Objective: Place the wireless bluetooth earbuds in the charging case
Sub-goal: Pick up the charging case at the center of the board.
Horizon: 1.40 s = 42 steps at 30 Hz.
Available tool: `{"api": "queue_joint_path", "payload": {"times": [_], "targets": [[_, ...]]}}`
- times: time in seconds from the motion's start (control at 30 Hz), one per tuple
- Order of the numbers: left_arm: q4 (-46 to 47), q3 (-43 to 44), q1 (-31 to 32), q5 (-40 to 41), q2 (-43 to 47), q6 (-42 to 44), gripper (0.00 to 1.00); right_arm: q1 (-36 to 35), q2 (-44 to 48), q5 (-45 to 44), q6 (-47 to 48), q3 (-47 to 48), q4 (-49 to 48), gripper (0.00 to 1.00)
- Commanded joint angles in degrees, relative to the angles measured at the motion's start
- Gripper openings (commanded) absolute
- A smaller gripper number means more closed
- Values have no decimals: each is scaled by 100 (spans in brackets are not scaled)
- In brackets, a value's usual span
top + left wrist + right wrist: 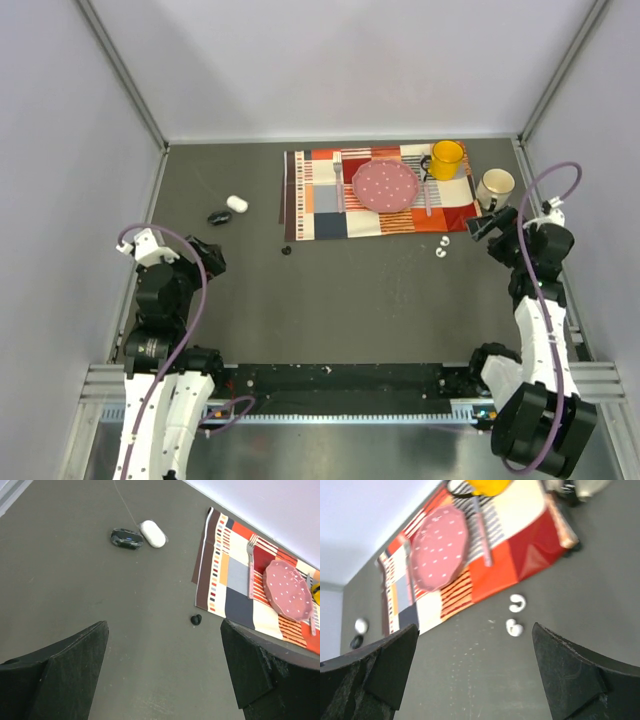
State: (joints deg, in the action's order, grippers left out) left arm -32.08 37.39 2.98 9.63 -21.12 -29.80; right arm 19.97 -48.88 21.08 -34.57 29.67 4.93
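Two white earbuds (441, 247) lie side by side on the dark table, just below the placemat's right corner; in the right wrist view they are one earbud (517, 602) and a second (514, 628). A black earbud (287, 250) lies alone near the placemat's left corner, and shows as the black earbud (196, 620) in the left wrist view. A white oval charging case (237, 204) and a black oval case (218, 217) rest touching at the far left. My left gripper (207, 252) is open and empty, short of both cases. My right gripper (483, 222) is open and empty, right of the white earbuds.
A patchwork placemat (320, 215) at the back carries a pink plate (385, 186), a fork (339, 180) and a yellow mug (446, 159). A cream mug (494, 187) stands off its right edge, close to my right gripper. White walls close in three sides.
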Motion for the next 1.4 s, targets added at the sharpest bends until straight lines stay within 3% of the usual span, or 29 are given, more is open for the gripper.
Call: {"api": "queue_joint_path", "payload": {"times": [0.0,0.23,0.37,0.57,0.7,0.83,0.97,1.37], "targets": [[482,-73,-35,-347,65,45,99,-500,-120,1170,643,486,-512,96],[606,-30,-35,-269,-146,97,99,-1581,-578,1680,969,1189,-212,97],[343,163,-35,-76,-435,194,99,-2233,-736,1294,1110,1410,-79,98],[509,-65,-35,119,-708,202,99,-2707,-1404,1372,-83,1893,-448,95],[501,128,-35,145,-1007,343,99,-3349,-985,1118,151,1560,-713,95],[545,357,-35,40,-1429,440,99,-3350,-886,837,301,1620,-345,95],[606,384,-35,-469,-1947,414,99,-3350,-886,1205,179,1516,-247,95],[1177,173,-35,-435,-2650,142,97,-3350,-43,1091,380,1216,52,96]]}}
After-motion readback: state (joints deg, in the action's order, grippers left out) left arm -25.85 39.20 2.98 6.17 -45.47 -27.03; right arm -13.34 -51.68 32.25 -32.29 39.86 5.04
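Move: The black charging case lies about 21 cm ahead of the left hand, 5 cm to its left and some 20 cm below; the white case stands about 5 cm to the right of the black one and 3 cm farther out. The black earbuds are roughly 11 cm ahead of the left hand and 13 cm to its right. From the right hand, the black case is about 65 cm left and 14 cm ahead, the white earbuds 6 cm left and 5 cm ahead. The left hand, wide open, sinks about 6 cm while easing forward nearly as far towards the two charging cases, its fingers tipping about 15 degrees farther down and still well short of them. Meanwhile the open right hand swings about 20 cm left, high past the white earbuds towards the middle of the board, rising some 7 cm and turning about 45 degrees counter-clockwise, then draws back a few centimetres without touching anything. ##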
